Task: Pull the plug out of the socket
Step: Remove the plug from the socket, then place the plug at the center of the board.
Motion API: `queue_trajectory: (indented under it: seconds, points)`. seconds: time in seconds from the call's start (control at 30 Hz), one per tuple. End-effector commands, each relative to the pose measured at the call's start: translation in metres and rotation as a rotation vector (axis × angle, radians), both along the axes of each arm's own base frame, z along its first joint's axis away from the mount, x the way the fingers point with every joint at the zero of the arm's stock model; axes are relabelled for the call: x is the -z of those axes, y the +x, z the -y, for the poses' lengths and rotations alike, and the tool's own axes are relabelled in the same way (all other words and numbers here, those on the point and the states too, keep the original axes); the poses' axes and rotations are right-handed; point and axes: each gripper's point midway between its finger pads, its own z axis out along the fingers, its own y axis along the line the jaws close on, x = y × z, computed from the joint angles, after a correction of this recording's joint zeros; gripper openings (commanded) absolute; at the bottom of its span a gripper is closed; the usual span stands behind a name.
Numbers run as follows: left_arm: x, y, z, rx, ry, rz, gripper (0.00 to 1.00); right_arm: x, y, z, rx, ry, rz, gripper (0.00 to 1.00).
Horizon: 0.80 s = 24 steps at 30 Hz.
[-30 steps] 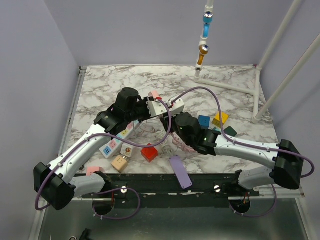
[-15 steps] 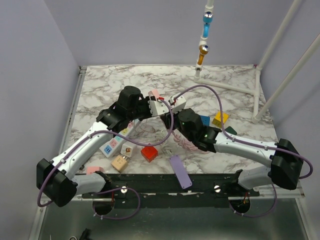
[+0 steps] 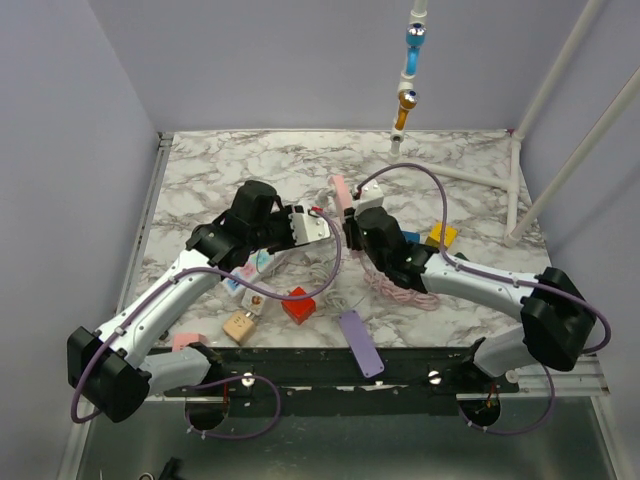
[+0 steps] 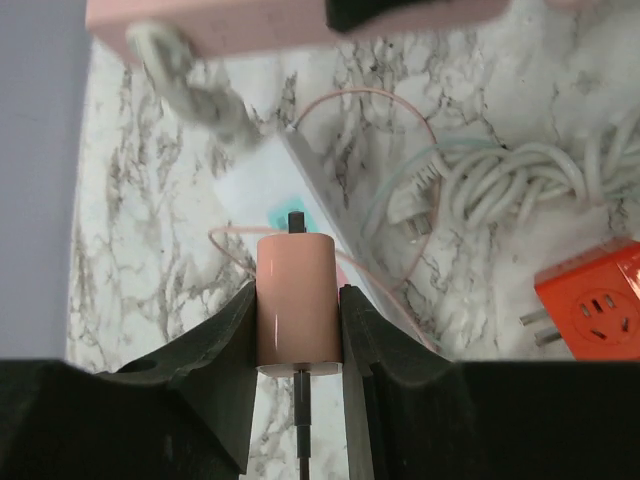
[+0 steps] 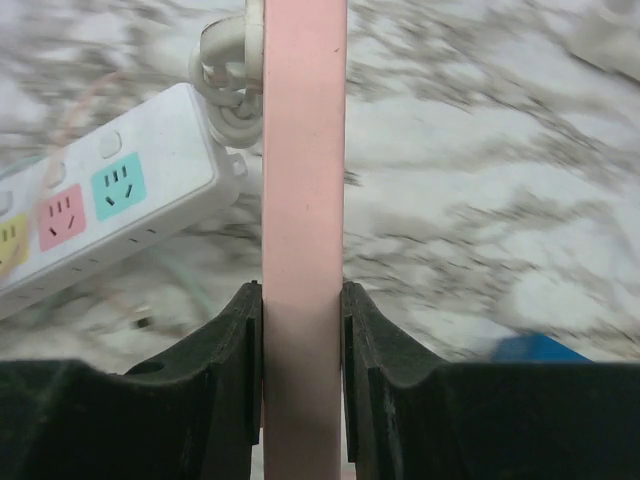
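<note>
My left gripper is shut on a pink plug, whose dark prong points away from me. The plug stands free of the pink socket strip, with a gap between them. My right gripper is shut on that pink socket strip and holds it above the table. From above, the left gripper with the plug sits just left of the right gripper, and the socket strip sticks out beyond it.
A white power strip with coloured outlets lies under the plug, beside a coiled white cable and an orange socket cube. Blue, yellow and tan blocks, a purple bar and a white pipe frame surround the arms.
The plug and the socket strip were together between the grippers; now they are apart. The right gripper has swung the strip down and to the right, and the left has drawn the plug back.
</note>
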Motion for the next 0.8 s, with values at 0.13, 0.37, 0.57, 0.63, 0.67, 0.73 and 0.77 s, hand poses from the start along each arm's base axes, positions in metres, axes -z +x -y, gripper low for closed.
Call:
queue_trajectory:
  seconds: [0.13,0.37,0.57,0.63,0.67,0.73,0.77]
  points:
    - [0.026,-0.031,-0.013,0.045,0.071,-0.119,0.0,0.007,0.042,0.066,0.337,-0.056,0.011,0.01]
    - [0.016,-0.03,-0.011,0.047,0.054,-0.102,0.0,0.012,0.035,0.041,0.209,0.021,-0.02,0.01]
    - [-0.012,-0.021,-0.011,0.019,0.021,-0.048,0.0,0.022,0.023,0.018,0.117,0.121,-0.09,0.01]
    - [-0.016,-0.024,-0.012,0.019,0.015,-0.056,0.0,0.022,0.023,0.019,0.117,0.122,-0.092,0.01]
    - [-0.016,-0.027,-0.011,0.025,0.015,-0.068,0.0,0.02,0.022,0.019,0.117,0.124,-0.092,0.01]
    - [-0.015,-0.036,-0.009,0.053,0.007,-0.105,0.0,0.018,0.023,0.018,0.113,0.126,-0.091,0.01]
    - [-0.015,-0.04,-0.007,0.067,-0.003,-0.125,0.0,0.015,0.023,0.015,0.107,0.132,-0.088,0.01]
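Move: Already clear of the pink socket strip, the plug sits in the left fingers; the strip's middle is about 8 cm to this hand's right, 4 cm ahead and slightly below. On the table some 19 cm beneath, the white socket strip lies 2 cm ahead and 7 cm left, the red adapter 11 cm back and 4 cm right. The right hand grips the pink strip roughly mid-length; from that hand the blue adapter is 5 cm ahead, 12 cm right, 15 cm down. Recoiling from the pull just finished, the right hand swings the gripped strip about 7 cm right, dropping and edging forward and yawing clockwise, then eases halfway back left while its fingers tip down and it ends some 6 cm lower. The left hand, keeping the plug pinched, dips and backs off a few centimetres, then rises to its old height. ##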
